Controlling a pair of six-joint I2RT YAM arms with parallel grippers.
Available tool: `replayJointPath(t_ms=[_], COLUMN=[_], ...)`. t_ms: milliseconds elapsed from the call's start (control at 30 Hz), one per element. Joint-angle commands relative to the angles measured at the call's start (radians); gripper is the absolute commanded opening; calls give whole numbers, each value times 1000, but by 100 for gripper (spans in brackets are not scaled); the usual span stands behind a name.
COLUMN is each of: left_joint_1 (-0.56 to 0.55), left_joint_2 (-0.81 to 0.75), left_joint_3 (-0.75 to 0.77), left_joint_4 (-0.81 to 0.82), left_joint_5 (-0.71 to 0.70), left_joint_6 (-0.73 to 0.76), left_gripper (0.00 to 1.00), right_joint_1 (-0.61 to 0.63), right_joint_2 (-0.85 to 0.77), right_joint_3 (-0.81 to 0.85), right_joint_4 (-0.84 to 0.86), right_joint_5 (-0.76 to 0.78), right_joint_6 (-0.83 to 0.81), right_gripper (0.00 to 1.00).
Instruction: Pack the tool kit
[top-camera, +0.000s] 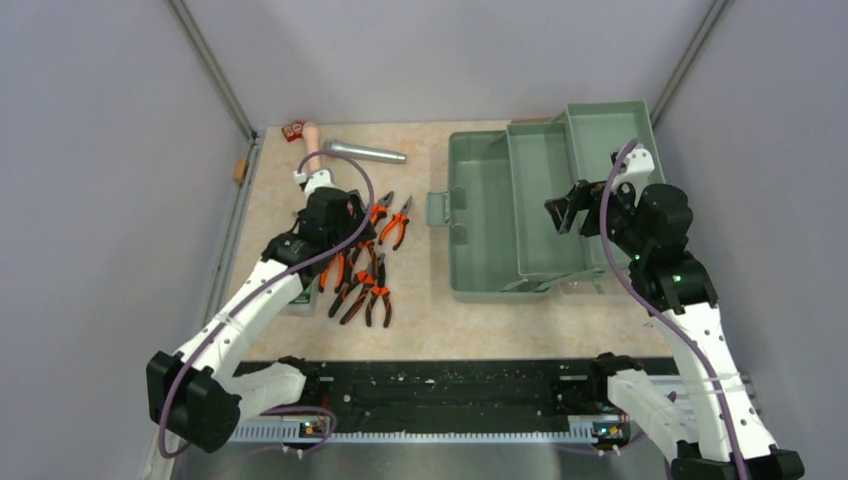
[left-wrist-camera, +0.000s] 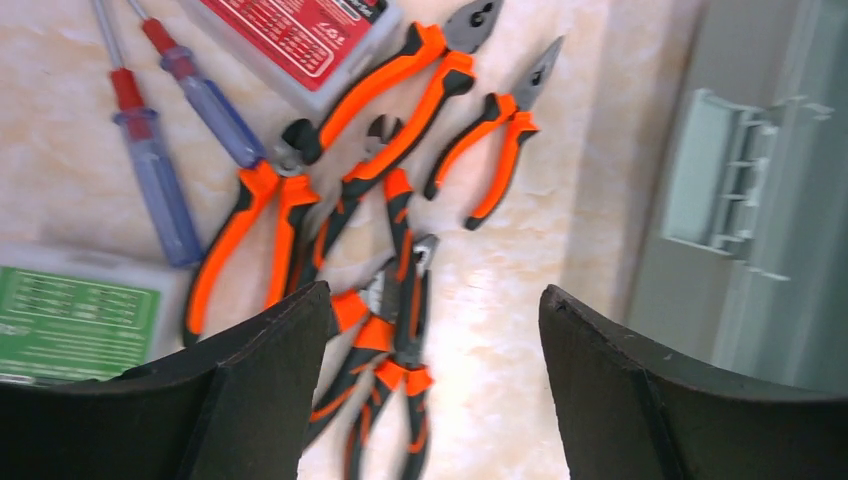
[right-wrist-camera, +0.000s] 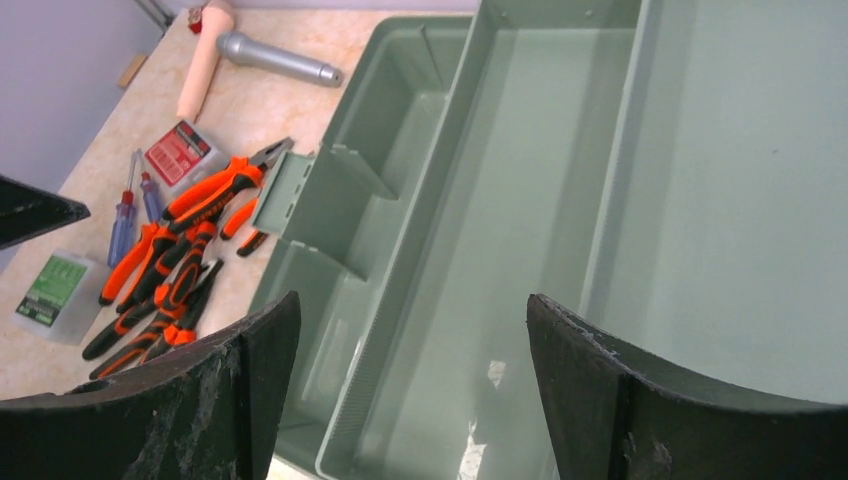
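The sage-green toolbox (top-camera: 480, 225) lies open on the right half of the table, its inner tray (top-camera: 545, 195) empty. Several orange-and-black pliers (left-wrist-camera: 400, 110) lie in a loose pile left of it. Two blue-and-red screwdrivers (left-wrist-camera: 150, 170), a red box (left-wrist-camera: 300, 35) and a green box (left-wrist-camera: 75, 325) lie beside the pile. My left gripper (left-wrist-camera: 435, 300) hangs open over the far part of the pile, nothing between its fingers. Above the tray (right-wrist-camera: 540, 150), my right gripper (right-wrist-camera: 410, 305) is open and empty.
A silver microphone (top-camera: 365, 152) and a pale wooden handle (top-camera: 312, 140) lie at the back left, near small red pieces (top-camera: 293, 128). The toolbox latch (left-wrist-camera: 730, 170) juts toward the pliers. A black rail (top-camera: 440, 395) runs along the near edge.
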Motion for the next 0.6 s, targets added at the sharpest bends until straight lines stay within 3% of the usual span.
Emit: replayJointPath(t_ms=[0, 233, 567], left_joint_1=[2, 26, 121], left_joint_2=[79, 427, 771], left_joint_3=[34, 239, 513], left_joint_4=[-11, 16, -57], left_joint_5=[-77, -74, 76], left_joint_6=[200, 382, 427], left_gripper=[78, 67, 52], right_joint_1=[25, 39, 64], right_joint_2=[-34, -97, -181], right_joint_3=[-35, -105, -163], right_joint_4=[85, 140, 167], right_joint_5=[-34, -43, 45], right_joint_6=[-11, -7, -42], right_gripper=[82, 82, 83])
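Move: The large orange pliers lie about 15 cm straight ahead of the left hand and some 14 cm below it. The red bit box is roughly 3 cm farther out than these pliers and 9 cm to their left. The long-nose pliers are about 7 cm to their right and 3 cm nearer. From the right hand, the large pliers are some 42 cm to the left, 16 cm ahead and 26 cm below. Swing the left gripper forward about 11 cm while sinking some 10 cm, dipping first and then sweeping out over the tangle of handles towards the large orange pliers. Tip the fingers steeper, roll the hand's left side up some 20 degrees with a slight clockwise turn, and bring the wide-open fingers to about half open, stopping short of a grip. Ease the empty right hand back a couple of centimetres over the toolbox. ##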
